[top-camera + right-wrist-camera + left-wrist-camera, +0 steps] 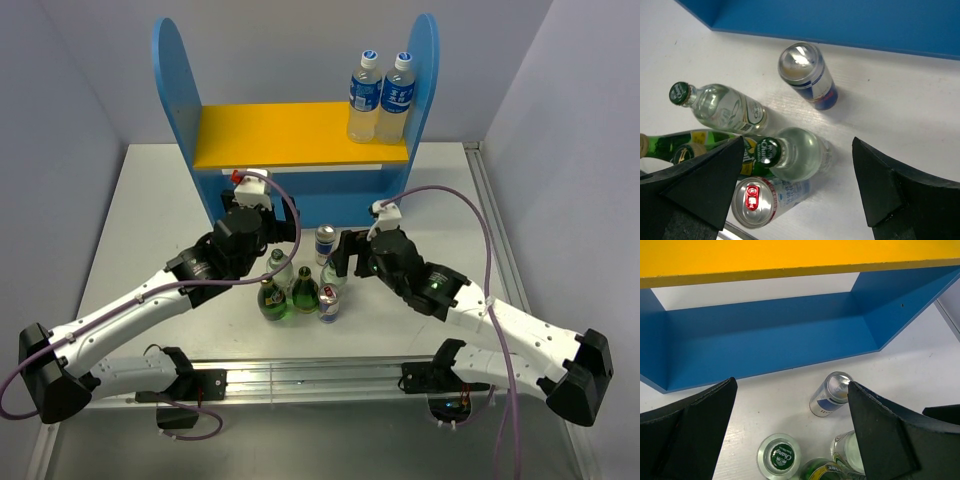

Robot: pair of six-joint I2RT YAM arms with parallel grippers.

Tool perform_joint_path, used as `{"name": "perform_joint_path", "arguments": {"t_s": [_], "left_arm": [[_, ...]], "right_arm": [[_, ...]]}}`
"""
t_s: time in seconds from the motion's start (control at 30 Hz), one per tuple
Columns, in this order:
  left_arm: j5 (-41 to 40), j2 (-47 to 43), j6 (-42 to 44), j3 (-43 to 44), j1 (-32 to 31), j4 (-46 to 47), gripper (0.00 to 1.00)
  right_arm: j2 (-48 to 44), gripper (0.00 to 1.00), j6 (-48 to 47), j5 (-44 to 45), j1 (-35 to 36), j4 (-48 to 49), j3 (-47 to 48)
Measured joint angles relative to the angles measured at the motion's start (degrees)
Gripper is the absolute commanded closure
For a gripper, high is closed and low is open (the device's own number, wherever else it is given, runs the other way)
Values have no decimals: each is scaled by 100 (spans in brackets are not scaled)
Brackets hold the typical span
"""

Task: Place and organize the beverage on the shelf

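The blue shelf (182, 100) with its yellow upper board (280, 133) stands at the back. Six drinks cluster on the table in front of it: a blue-and-silver can (325, 243), two clear bottles (280, 268) (333, 272), two green bottles (271, 298) (304, 292) and a second can (328, 305). My left gripper (791, 386) is open and empty above the cluster's left side, facing the shelf's lower level (770, 347). My right gripper (799, 142) is open and empty, its jaws still short of a clear bottle (795, 152).
Two taller plastic bottles with blue labels (381, 95) stand on the right end of the yellow board. The table's right edge has a metal rail (490, 220). Both arms reach in from the near edge, flanking the cluster.
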Motion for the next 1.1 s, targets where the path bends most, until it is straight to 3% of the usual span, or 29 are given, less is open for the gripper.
{"name": "perform_joint_path", "arguments": {"t_s": [0.27, 0.5, 0.77, 0.87, 0.97, 1.0, 1.07, 1.1], "left_arm": [[-46, -33, -37, -146, 0, 7, 1], [-52, -33, -39, -155, 0, 22, 1], [-57, -33, -44, -155, 0, 20, 1], [-61, -33, -44, -155, 0, 22, 1], [-90, -33, -46, -168, 0, 33, 1], [-96, -33, -46, -170, 0, 33, 1], [-103, -33, -48, -175, 0, 35, 1], [-105, -33, -48, -175, 0, 37, 1]], "right_arm": [[385, 10, 219, 129, 459, 197, 0], [595, 28, 334, 352, 601, 437, -63], [1021, 37, 407, 579, 601, 654, -212], [1093, 49, 422, 597, 614, 772, -216], [1095, 68, 356, 750, 619, 881, -229], [1091, 82, 315, 861, 612, 905, -227], [1106, 99, 339, 890, 592, 944, -227], [1128, 100, 337, 907, 603, 970, -227]]}}
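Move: Just below my wide-open right fingers stands the clear bottle with the green cap, its middle about 3 cm left, 2 cm ahead and 12 cm down. From that bottle, the silver-blue can is some 8 cm farther out and 2 cm left, the red-tab can about 8 cm nearer and 1 cm left, the near green bottle roughly 7 cm left and 5 cm nearer. From my left hand the clear bottle lies some 15 cm right, 5 cm back and 21 cm below. I swing my right hand about 3 cm left over the clear bottle, easing back a touch, and sink some 4 cm in all to bring the fingers down around its capped top. As I go down I nudge forward about 2 cm and close the fingers from wide open to under half, until the pads pinch the bottle just at the cap and neck. ##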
